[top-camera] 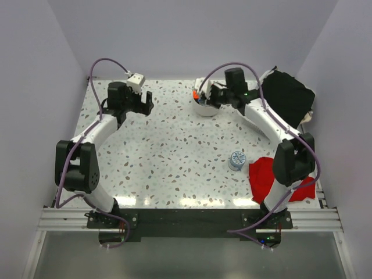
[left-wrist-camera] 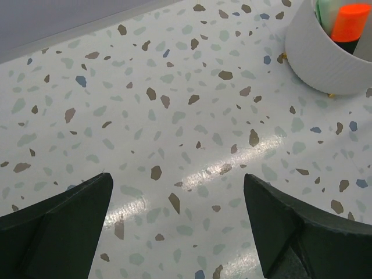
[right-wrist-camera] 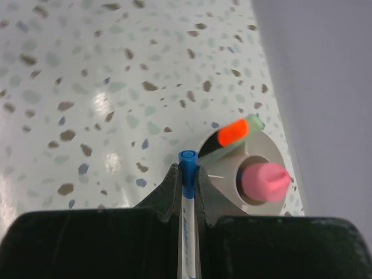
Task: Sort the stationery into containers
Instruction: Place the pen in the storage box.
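The round white container [top-camera: 204, 108] stands at the back middle of the table. An orange-capped highlighter [right-wrist-camera: 232, 131] and a pink-capped stubby stick [right-wrist-camera: 264, 179] stand in it [right-wrist-camera: 264, 142]. My right gripper [right-wrist-camera: 187, 170] is shut on a blue-and-white pen [right-wrist-camera: 187, 197], its blue cap poking out just above the container's near rim. In the top view the right gripper [top-camera: 213, 96] hangs over the container. My left gripper [left-wrist-camera: 177, 195] is open and empty over bare table, the container [left-wrist-camera: 328, 58] and highlighter [left-wrist-camera: 350, 23] to its upper right. It shows at the back left [top-camera: 145, 104].
A white basket with black cloth [top-camera: 288, 96] stands at the back right. A red cloth [top-camera: 273, 177] lies at the front right, with a small grey round object [top-camera: 236, 159] beside it. Walls close the table on three sides.
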`<act>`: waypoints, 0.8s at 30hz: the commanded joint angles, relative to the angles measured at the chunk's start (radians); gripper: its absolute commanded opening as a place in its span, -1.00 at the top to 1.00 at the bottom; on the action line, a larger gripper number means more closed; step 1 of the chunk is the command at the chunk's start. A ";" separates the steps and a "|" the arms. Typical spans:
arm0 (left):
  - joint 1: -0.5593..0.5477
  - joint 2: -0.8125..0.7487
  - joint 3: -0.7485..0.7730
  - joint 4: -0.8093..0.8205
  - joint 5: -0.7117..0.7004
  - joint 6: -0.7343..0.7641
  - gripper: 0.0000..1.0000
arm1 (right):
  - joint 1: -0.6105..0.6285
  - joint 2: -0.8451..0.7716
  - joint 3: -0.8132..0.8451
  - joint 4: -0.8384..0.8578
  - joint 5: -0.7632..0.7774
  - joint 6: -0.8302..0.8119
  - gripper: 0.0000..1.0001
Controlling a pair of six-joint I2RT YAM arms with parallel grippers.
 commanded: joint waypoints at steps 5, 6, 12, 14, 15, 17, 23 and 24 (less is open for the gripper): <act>-0.009 0.058 0.084 0.025 0.113 -0.013 -1.00 | -0.163 0.090 -0.025 0.759 0.087 0.895 1.00; -0.012 0.068 0.090 0.018 0.119 -0.011 -1.00 | -0.171 0.107 -0.011 0.787 0.108 0.952 1.00; -0.027 0.102 0.127 -0.005 0.140 0.009 -1.00 | -0.200 0.225 0.074 0.906 0.230 1.087 1.00; -0.033 0.111 0.146 -0.014 0.145 0.015 -1.00 | -0.200 0.246 0.077 0.949 0.262 1.097 1.00; -0.036 0.120 0.152 -0.017 0.145 0.018 -1.00 | -0.200 0.257 0.078 0.965 0.274 1.098 1.00; -0.041 0.137 0.179 -0.029 0.142 0.025 -1.00 | -0.200 0.283 0.078 1.003 0.282 1.091 1.00; -0.049 0.182 0.248 -0.081 0.128 0.047 -1.00 | -0.197 0.345 0.084 1.054 0.328 1.103 1.00; -0.052 0.185 0.255 -0.084 0.124 0.050 -1.00 | -0.200 0.351 0.080 1.060 0.333 1.098 1.00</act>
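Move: The storage box, where the pen in the right hand is to go, has its middle about 14 cm ahead of that hand, 2 cm to its right and 17 cm below. Inside it, the pink glue stick stands at the box's middle and the orange marker about 5 cm to the left of that; the white basket lies some 16 cm ahead of the hand and 35 cm to its right. From the left hand, the box is about 11 cm ahead, 23 cm right and 11 cm below. Still pinching the pen near its blue end, the right hand swings forward about 18 cm and some 7 cm to the right, over the box's far right side, rising about 4 cm before sinking back half of that, slowing as it goes while the wrist rolls and turns clockwise some 65 degrees in all, until the fingers lie nearly level, pointing forward and somewhat left, with the pen hanging down. The open, empty left hand drifts about 4 cm right and a little forward, towards the box. ##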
